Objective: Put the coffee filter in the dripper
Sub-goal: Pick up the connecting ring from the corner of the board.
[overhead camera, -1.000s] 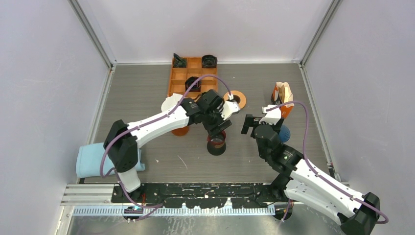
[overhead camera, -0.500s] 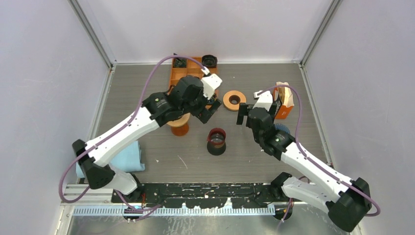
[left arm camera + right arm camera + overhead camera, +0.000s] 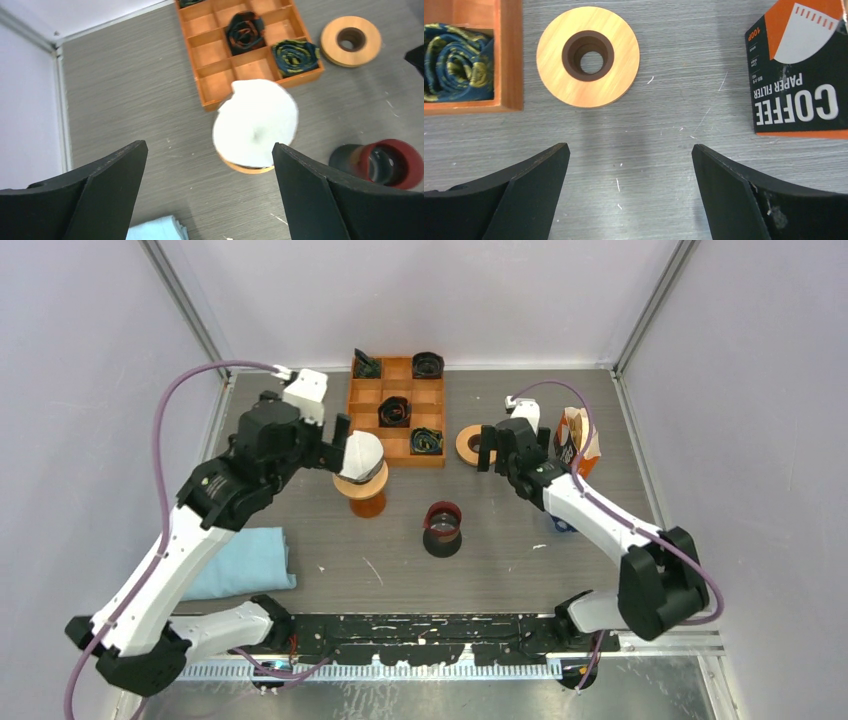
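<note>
A white paper coffee filter [image 3: 358, 454] sits in the top of the orange dripper [image 3: 366, 503], left of the table's middle. In the left wrist view the filter [image 3: 256, 122] covers the dripper, and only the dripper's orange rim [image 3: 245, 168] shows below it. My left gripper [image 3: 333, 443] is open and empty, above and just left of the filter; its jaws [image 3: 209, 149] stand wide apart. My right gripper [image 3: 492, 452] is open and empty, beside a wooden ring [image 3: 472, 445]. In the right wrist view that gripper [image 3: 630, 147] is over bare table.
An orange compartment tray [image 3: 362, 395] with rolled dark items stands at the back. A red and black cup [image 3: 442, 528] is at centre. A coffee filter box [image 3: 580, 435] stands at the right and also shows in the right wrist view [image 3: 796, 95]. A blue cloth [image 3: 245, 560] lies front left.
My left gripper has swung from over the red cup, past the dripper, to the back left of it. My right gripper has moved back toward the wooden ring.
</note>
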Tool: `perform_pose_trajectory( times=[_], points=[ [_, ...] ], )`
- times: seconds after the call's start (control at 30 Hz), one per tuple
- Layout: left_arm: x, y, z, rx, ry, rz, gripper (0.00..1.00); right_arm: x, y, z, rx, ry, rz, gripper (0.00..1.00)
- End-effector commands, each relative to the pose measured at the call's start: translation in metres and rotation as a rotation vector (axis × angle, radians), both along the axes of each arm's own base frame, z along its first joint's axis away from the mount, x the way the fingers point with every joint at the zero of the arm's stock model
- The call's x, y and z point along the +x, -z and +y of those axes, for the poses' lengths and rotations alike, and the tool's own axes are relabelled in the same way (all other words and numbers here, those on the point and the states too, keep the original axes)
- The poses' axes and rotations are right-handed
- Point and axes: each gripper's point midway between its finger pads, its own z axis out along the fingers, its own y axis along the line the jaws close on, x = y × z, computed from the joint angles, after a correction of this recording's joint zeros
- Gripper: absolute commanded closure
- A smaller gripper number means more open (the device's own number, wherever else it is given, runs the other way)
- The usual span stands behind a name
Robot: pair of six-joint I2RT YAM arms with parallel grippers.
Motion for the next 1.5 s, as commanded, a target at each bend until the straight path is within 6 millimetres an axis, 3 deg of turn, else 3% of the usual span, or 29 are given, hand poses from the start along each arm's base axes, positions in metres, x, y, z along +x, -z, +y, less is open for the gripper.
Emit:
perform_pose_trajectory(
  times=[0.0,0.2,0.43,0.87,1.23,1.47],
  points=[
    [0.007,-0.007,0.030,-0.083,-0.130,-0.071,0.01,0.031,-0.015,0.001,0.047,0.008,-0.034,0.00],
    [0.006,-0.008,0.059,-0.112,-0.221,-0.124,0.01,0.061,0.007,-0.010,0.049,0.050,0.015,0.01],
    [0.007,-0.006,0.082,-0.163,-0.304,-0.166,0.01,0.088,0.027,-0.006,0.070,0.025,0.065,0.04],
    [0.006,-0.005,0.100,-0.147,-0.363,-0.201,0.01,0.125,0.061,0.001,0.079,0.010,0.132,0.13],
    [0.006,-0.004,0.103,-0.138,-0.371,-0.210,0.01,0.130,0.089,0.005,0.103,-0.023,0.209,0.24],
    [0.007,-0.004,0.103,-0.139,-0.365,-0.213,0.01,0.128,0.098,0.008,0.140,-0.047,0.240,0.39]
  ],
)
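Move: The connecting ring lies about 12 cm ahead of the right hand, 4 cm to its left and 13 cm below. The wooden tray's middle is some 19 cm left of the ring and 9 cm farther out. The filter box stands about 17 cm to the hand's right and 8 cm ahead, and the red-topped cup about 12 cm to its left and 10 cm back. From the left hand the ring is roughly 20 cm ahead, 29 cm right and 32 cm below. The right fingers come to straddle the connecting ring's right-hand rim, one at the centre hole, the other just outside; touch can't be made out. To get there the right hand goes forward and down together, about 11 cm each way, ending almost straight down, tipping further downward and closing by about a third. The open left hand swings some 10 cm left, away from the dripper, turning counter-clockwise, and stops. ##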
